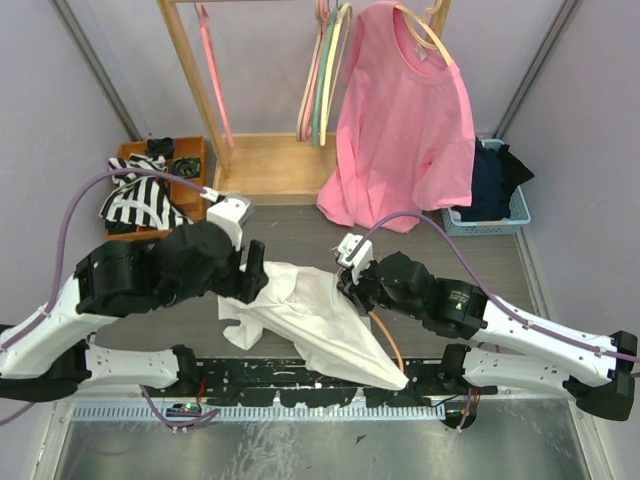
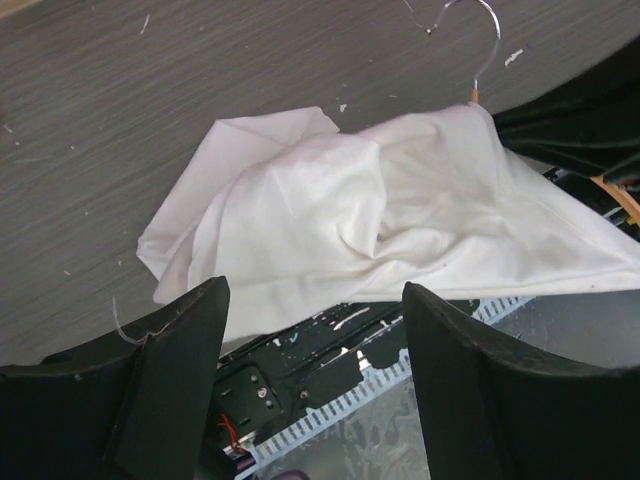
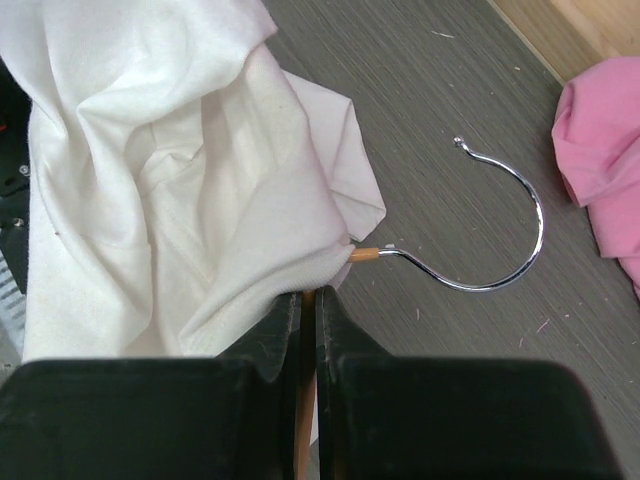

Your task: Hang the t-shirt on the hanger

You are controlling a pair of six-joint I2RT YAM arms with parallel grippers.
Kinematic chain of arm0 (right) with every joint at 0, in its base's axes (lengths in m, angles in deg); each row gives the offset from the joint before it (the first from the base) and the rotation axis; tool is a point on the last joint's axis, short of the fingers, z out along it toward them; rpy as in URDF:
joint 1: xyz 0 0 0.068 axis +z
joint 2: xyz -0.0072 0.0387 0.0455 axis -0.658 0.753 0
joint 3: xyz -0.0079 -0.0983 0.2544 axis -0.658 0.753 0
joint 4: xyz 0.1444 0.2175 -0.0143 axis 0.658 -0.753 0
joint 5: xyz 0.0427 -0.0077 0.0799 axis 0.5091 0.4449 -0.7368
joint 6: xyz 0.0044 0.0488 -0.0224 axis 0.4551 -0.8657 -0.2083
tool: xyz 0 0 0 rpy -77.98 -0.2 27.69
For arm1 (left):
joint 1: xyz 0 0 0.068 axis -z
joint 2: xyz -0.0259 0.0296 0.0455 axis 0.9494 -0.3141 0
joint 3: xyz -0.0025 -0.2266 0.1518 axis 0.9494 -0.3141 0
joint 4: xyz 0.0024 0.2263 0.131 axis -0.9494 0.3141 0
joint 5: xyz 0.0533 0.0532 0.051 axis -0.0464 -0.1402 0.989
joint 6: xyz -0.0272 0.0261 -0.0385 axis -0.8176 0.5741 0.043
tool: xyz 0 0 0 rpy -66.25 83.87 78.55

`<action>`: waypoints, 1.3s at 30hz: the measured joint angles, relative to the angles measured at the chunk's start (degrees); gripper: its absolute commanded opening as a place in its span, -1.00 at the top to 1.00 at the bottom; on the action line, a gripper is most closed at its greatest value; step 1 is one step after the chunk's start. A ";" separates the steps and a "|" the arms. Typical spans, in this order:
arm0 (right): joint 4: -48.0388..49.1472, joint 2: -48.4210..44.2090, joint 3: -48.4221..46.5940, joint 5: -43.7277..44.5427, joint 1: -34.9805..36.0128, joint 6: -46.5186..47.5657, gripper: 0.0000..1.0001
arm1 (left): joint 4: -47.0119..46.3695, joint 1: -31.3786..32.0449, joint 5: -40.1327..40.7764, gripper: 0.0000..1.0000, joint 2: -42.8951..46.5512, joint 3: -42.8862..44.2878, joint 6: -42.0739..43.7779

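Note:
The white t-shirt (image 1: 305, 310) lies crumpled between my two arms, draped over the orange hanger (image 1: 386, 337). Its collar is bunched at the hanger's neck (image 3: 365, 254), and the silver hook (image 3: 510, 270) sticks out bare onto the table. My right gripper (image 3: 308, 300) is shut on the hanger's thin orange arm just below the neck, with shirt fabric (image 3: 170, 190) against its left finger. My left gripper (image 2: 315, 290) stands open just short of the shirt's (image 2: 350, 220) near edge, holding nothing. The hook (image 2: 480, 45) also shows at the top of the left wrist view.
A pink t-shirt (image 1: 405, 120) hangs on a cream hanger from the wooden rack (image 1: 195, 90) at the back, beside green and pink hangers (image 1: 320, 90). A blue basket (image 1: 520, 205) of dark clothes stands right, a striped cloth (image 1: 140, 200) left. Black-taped rails (image 1: 300, 375) line the near edge.

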State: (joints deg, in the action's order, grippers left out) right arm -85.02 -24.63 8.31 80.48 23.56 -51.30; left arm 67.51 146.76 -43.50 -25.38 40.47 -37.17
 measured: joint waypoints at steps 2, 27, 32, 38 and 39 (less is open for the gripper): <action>0.00 -0.07 0.00 -0.15 0.00 1.18 0.98 | -1.99 -7.08 -6.10 -0.60 -0.72 -0.74 2.71; 4.92 0.74 -0.52 -4.42 0.00 13.14 0.98 | -19.47 -38.45 -64.00 -0.47 -10.91 -7.78 16.57; 5.49 1.11 -1.44 -4.96 0.02 14.21 0.98 | -19.63 -38.93 -65.11 -0.47 -10.93 -8.68 17.22; 7.02 1.29 -3.30 -5.29 0.00 15.41 0.98 | -19.69 -39.10 -65.68 -0.46 -10.95 -9.01 18.01; 7.45 1.44 -3.67 -5.35 0.02 15.61 0.98 | -19.71 -39.17 -65.90 -0.45 -10.99 -9.03 18.10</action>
State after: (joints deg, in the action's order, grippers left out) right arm -77.56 -23.19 4.64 75.13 23.58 -35.70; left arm 47.79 107.59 -109.40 -36.37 31.44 -19.07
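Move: The t-shirt's upper shoulder, gathered at the hanger's neck, lies about 8 cm to the left gripper's right, 1 cm back and some 10 cm below. The hanger's hook is roughly 13 cm to its right, 4 cm ahead and 9 cm below. The right gripper is some 15 cm to its right, 3 cm back and 10 cm lower. From the right gripper, the shoulder lies about 7 cm left and 2 cm ahead, the hook 7 cm ahead and 2 cm left. Bring the left gripper, fingers kept open, forward and then about 7 cm right over the t-shirt's shoulder, sinking a little, while swinging its fingers clockwise some 40 degrees until they point right and down. Keep the right gripper shut on hanger and cloth, and raise it about 5 cm, mostly late, easing left and tilting its fingers up. ##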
